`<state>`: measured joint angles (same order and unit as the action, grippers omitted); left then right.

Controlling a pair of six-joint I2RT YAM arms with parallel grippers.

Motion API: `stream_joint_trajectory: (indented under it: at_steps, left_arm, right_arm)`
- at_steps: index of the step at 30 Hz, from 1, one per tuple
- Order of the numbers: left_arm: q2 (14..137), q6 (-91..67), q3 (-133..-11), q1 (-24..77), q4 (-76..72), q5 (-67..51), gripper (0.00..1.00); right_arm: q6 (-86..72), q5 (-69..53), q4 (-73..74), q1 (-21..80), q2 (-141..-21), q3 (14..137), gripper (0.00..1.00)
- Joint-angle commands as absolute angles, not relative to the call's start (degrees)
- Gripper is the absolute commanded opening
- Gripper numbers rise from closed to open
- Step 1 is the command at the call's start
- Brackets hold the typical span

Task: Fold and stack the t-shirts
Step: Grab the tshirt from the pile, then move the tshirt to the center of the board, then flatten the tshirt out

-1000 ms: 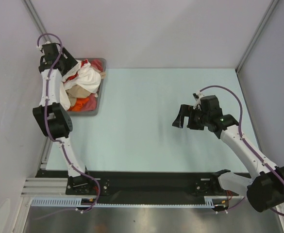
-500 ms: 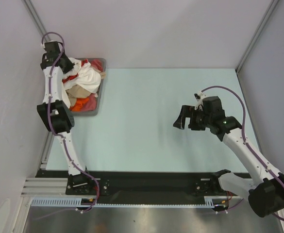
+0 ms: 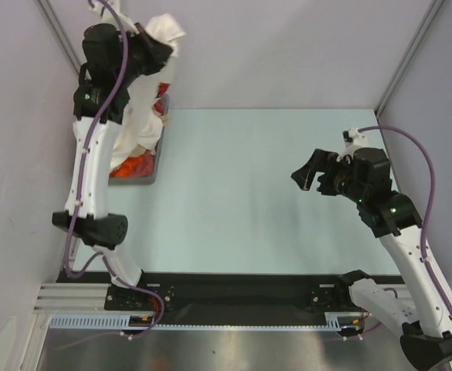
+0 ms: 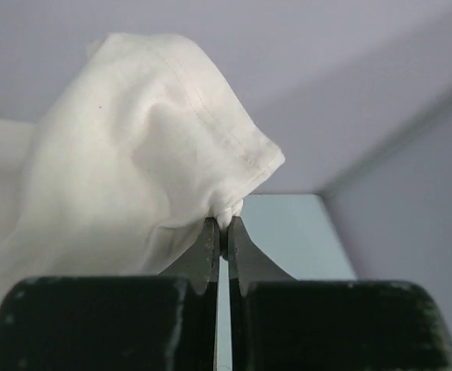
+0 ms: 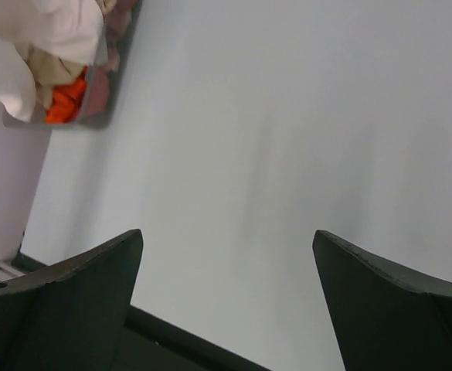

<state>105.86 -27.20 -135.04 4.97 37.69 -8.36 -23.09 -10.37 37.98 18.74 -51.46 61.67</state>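
Observation:
My left gripper (image 3: 162, 52) is raised high above the grey tray (image 3: 153, 171), shut on a pinch of the white t-shirt (image 3: 139, 104). In the left wrist view the jaws (image 4: 224, 224) are closed on a hemmed fold of that white t-shirt (image 4: 133, 154), which bunches above them. The cloth hangs from the gripper down toward the tray. Orange t-shirt (image 3: 130, 165) cloth lies in the tray below, and the pile is partly hidden by the arm. My right gripper (image 3: 312, 179) hovers open over the right of the table, holding nothing (image 5: 227, 239).
The tray with the t-shirt pile (image 5: 67, 100) sits at the table's far left by the wall. The pale blue tabletop (image 3: 233, 185) spreads between the arms. Walls and frame posts close in left, back and right.
My left gripper shut on the white t-shirt in the tray and lifted it high. The right arm shifted slightly right and stayed open.

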Motion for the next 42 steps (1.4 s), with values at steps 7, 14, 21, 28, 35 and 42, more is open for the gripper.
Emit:
stream_joint_trajectory:
  at_steps: [7,14,21,28,35,42]
  left_arm:
    - [92.90,-26.11,-111.13,26.89,30.50,-17.56,0.68]
    - [85.36,-25.05,-88.44,29.79,29.54,-13.19,1.00]
    - [72.70,-26.63,-67.45,29.71,27.51,-2.74,1.00]
    - [69.52,-25.93,-59.94,22.52,25.85,0.53,1.00]
    - [87.24,-23.03,-71.08,14.41,22.85,-2.81,0.99]
    - [111.85,-26.89,-93.64,14.41,28.03,-0.18,0.99]
  right_arm:
    - [-28.47,3.33,47.81,16.00,-45.62,71.90,1.00]
    - [-30.50,5.99,52.29,15.47,-40.08,69.70,1.00]
    - [-34.27,-1.93,53.44,15.64,-42.44,61.27,0.98]
    - [-37.88,-5.10,46.76,17.31,-48.68,53.00,0.98]
    - [-37.62,-3.69,43.33,19.25,-53.26,51.68,0.98]
    - [-35.69,-4.13,40.78,19.25,-55.54,49.84,1.00]
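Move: Some 18 cm back, 15 cm right and 45 cm below the raised left hand, which already grips the white t-shirt, lies the middle of the open table where the t-shirt goes. The pile in its bin is about 20 cm left of this hand, level with it fore and aft and 35 cm down; the orange shirt lies 11 cm back, 16 cm left and 38 cm down. From the right hand, that table spot is about 8 cm ahead, 20 cm left and 25 cm below. Swinging fast back and right about 20 cm, the left hand flings the white t-shirt away from the pile and opens wide to let go, then plunges some 35 cm, drawing a little farther back and then left. It turns forward and sinks, open and pitched down, towards the t-shirt's far left part. The open right hand rises, easing right and back, then drops about 17 cm, tipping down beside the t-shirt's right end. ##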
